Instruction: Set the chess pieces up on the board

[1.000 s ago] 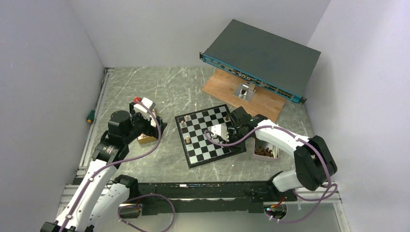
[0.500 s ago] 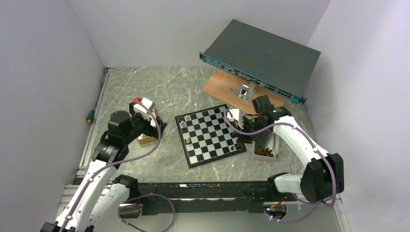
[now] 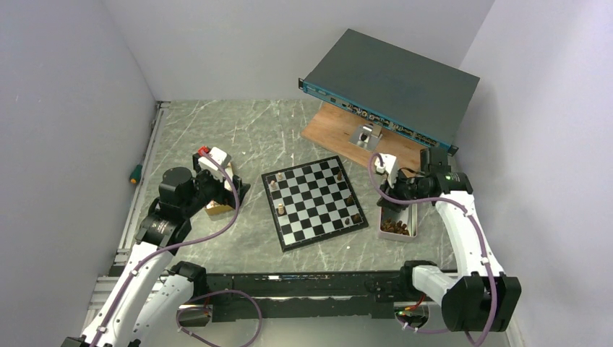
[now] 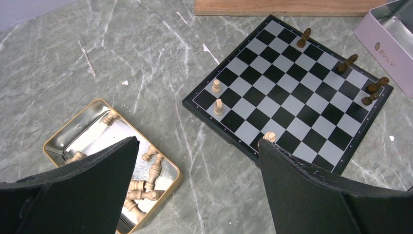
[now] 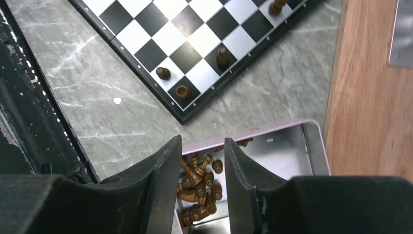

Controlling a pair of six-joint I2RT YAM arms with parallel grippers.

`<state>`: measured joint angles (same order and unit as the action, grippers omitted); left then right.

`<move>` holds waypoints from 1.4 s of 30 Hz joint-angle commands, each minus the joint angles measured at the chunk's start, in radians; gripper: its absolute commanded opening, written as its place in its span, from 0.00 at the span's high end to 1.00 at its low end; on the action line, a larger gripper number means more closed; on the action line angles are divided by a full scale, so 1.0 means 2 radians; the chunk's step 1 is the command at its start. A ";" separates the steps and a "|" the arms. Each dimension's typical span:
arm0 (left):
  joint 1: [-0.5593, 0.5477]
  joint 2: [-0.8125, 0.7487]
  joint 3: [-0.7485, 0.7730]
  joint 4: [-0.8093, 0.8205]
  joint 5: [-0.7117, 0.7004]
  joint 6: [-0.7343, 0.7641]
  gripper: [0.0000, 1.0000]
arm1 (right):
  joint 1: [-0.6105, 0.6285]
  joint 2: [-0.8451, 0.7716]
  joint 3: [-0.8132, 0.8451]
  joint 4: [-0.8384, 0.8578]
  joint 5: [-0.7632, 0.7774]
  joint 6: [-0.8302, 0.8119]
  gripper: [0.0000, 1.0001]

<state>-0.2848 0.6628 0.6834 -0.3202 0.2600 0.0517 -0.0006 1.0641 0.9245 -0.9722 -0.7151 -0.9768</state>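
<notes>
The board (image 3: 311, 204) lies mid-table. Three light tan chess pieces (image 4: 216, 86) stand along its left edge, and several dark brown ones (image 5: 183, 91) stand along its right edge. My left gripper (image 4: 197, 146) hangs open and empty over bare table, between a gold tin (image 4: 56, 141) of light pieces (image 4: 146, 175) and the board (image 4: 292, 92). My right gripper (image 5: 202, 144) is open by a narrow gap with nothing between its fingers. It hovers above a pink tin (image 5: 272, 127) holding a heap of dark pieces (image 5: 199, 180), right of the board (image 5: 195, 34).
A wooden plank (image 3: 340, 134) with a dark rack unit (image 3: 390, 76) propped on it sits behind the board. A screwdriver (image 3: 134, 173) lies by the left wall. A black rail (image 3: 303, 283) runs along the near edge. White walls close in on three sides.
My right arm swung right, from over the board to above the pink tin, leaving dark pieces standing near the board's right corner. The left arm has hardly moved.
</notes>
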 commanded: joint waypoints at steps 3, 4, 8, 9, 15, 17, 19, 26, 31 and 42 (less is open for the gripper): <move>0.002 -0.007 0.007 0.014 0.012 0.001 0.01 | -0.055 -0.008 -0.018 -0.024 0.004 -0.018 0.60; 0.002 -0.007 0.007 0.014 0.012 0.001 0.01 | -0.061 -0.007 -0.022 -0.024 0.010 -0.020 0.60; 0.002 -0.008 0.007 0.014 0.012 0.001 0.01 | -0.078 -0.002 -0.043 -0.012 0.034 -0.023 0.61; 0.002 -0.008 0.007 0.014 0.012 0.001 0.01 | -0.081 -0.001 -0.049 -0.008 0.040 -0.022 0.61; 0.002 -0.006 0.007 0.014 0.012 0.001 0.01 | -0.090 0.012 -0.074 0.020 0.059 -0.016 0.61; 0.002 -0.006 0.007 0.014 0.012 0.001 0.01 | -0.091 0.019 -0.077 0.025 0.065 -0.016 0.61; 0.002 -0.007 0.007 0.014 0.012 0.001 0.01 | -0.092 0.025 -0.081 0.030 0.068 -0.017 0.61; 0.002 -0.008 0.007 0.014 0.012 0.002 0.01 | -0.093 0.041 -0.092 0.050 0.082 -0.018 0.61; 0.002 -0.007 0.007 0.014 0.012 0.001 0.01 | -0.093 0.056 -0.103 0.069 0.094 -0.020 0.62; 0.002 -0.005 0.007 0.013 0.010 0.002 0.01 | -0.089 0.079 -0.113 0.102 0.085 -0.021 0.63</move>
<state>-0.2848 0.6624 0.6834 -0.3202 0.2646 0.0517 -0.1810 1.2144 0.7052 -0.8135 -0.5316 -1.0061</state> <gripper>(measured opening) 0.989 0.369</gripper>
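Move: The dark chess pieces heaped at the near end of the pink tray lie about 8 cm to the right of the empty right hand, 3 cm back and some 14 cm below. On the board, the corner piece stands about 5 cm to the hand's left and 2 cm back, with the small dark piece some 9 cm left and 3 cm back, both about 13 cm down. From the idle left hand the heap is roughly 55 cm right, 8 cm back and 22 cm down. The right hand leaves the board's near corner and comes down about 10 cm while swinging some 7 cm to the right, with most of the sideways travel early, then sinks more steeply towards the heap of dark pieces in the pink tray. On the way it draws back about 2 cm and eases partly forward again, while the wrist turns some 20 degrees in all, clockwise and tipping the fingers more steeply down, and the part-open fingers keep their gap, ending just over the heap without closing on a piece. ##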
